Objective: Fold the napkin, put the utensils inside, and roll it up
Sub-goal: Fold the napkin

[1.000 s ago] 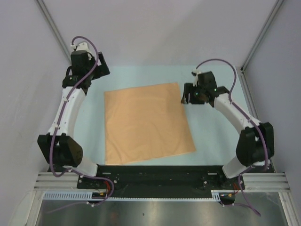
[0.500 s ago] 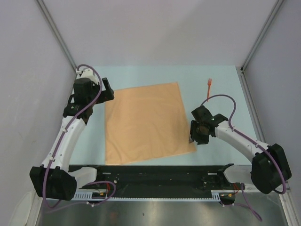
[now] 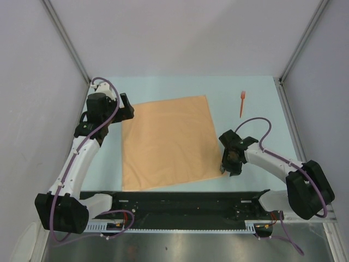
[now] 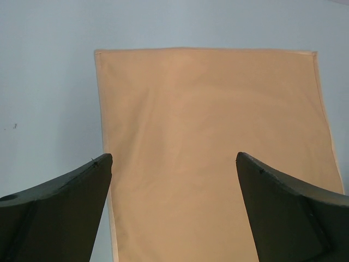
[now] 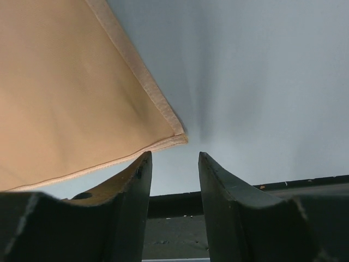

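Observation:
The peach-orange napkin (image 3: 166, 142) lies spread flat on the pale blue table. A small red-orange utensil (image 3: 241, 102) lies on the bare table beyond its far right corner. My left gripper (image 3: 128, 109) hovers at the napkin's far left corner. In the left wrist view that gripper (image 4: 173, 157) stands wide open over the napkin (image 4: 212, 120) with nothing between its fingers. My right gripper (image 3: 226, 167) is low at the napkin's near right corner. In the right wrist view the right gripper (image 5: 174, 155) has a narrow gap, empty, just short of the hemmed corner of the napkin (image 5: 65, 93).
A black rail (image 3: 185, 199) with the arm bases runs along the table's near edge, close behind the right gripper, and shows as a dark rail (image 5: 262, 191) in the right wrist view. Grey walls and metal posts (image 3: 302, 41) close in the sides and back.
The right arm swung from the napkin's far right corner down to its near right corner, its jaws narrowing, and uncovered the utensil. The left arm moved in to the far left corner.

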### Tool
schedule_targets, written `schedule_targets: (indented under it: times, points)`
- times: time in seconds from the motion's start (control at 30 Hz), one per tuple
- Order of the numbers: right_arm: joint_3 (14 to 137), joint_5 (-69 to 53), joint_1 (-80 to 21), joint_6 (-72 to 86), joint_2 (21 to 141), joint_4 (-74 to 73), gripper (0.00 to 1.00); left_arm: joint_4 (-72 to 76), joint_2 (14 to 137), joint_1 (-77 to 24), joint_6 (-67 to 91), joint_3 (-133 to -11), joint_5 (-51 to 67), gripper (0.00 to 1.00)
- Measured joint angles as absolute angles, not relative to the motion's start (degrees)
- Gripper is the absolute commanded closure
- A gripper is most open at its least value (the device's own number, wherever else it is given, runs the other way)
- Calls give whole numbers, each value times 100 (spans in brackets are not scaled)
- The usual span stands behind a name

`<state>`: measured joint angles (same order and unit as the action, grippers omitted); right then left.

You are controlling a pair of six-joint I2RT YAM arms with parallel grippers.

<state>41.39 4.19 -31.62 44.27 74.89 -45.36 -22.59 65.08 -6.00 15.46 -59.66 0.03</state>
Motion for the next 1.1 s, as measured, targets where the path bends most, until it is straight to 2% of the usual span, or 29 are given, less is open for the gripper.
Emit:
schedule_targets:
  times: [0.5,0.7,0.9,1.1]
  points:
    - [4128,642,-3249,4829,8034,-4211,63,-2261,6534,-600,1608,-5966,375,0]
    - [4119,694,-3256,4954,8031,-4211,69,-2268,6573,-600,1647,-5966,478,0]
    - [4082,718,-3236,5017,7994,-4182,81,-2287,6611,-600,1653,-5966,515,1]
    - [4051,631,-3118,5043,7955,-4110,100,-2290,6643,-600,1653,-5966,532,0]
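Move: The napkin's near right corner lies almost under the right hand's half-open fingers, about 1 cm ahead, level sideways and some 2 cm below. From that hand the near left corner is about 5 cm back and 33 cm to the left, the table's near edge some 5 cm straight back, and the fork about 28 cm ahead and 9 cm right. From the left hand, the near right corner is some 18 cm back, 30 cm right and 22 cm below. The right hand, fingers pointing nearly straight down, sinks about 2 cm onto the napkin's near right corner while easing some 1 cm forward, and turns slightly clockwise, some 5 degrees. It then stays low over the table while the fingers shut from just under half open to nearly closed, pinching the corner's hem between the tips, as the empty left hand, wide open high over the napkin's far left part, drifts a centimetre or two to the right. ##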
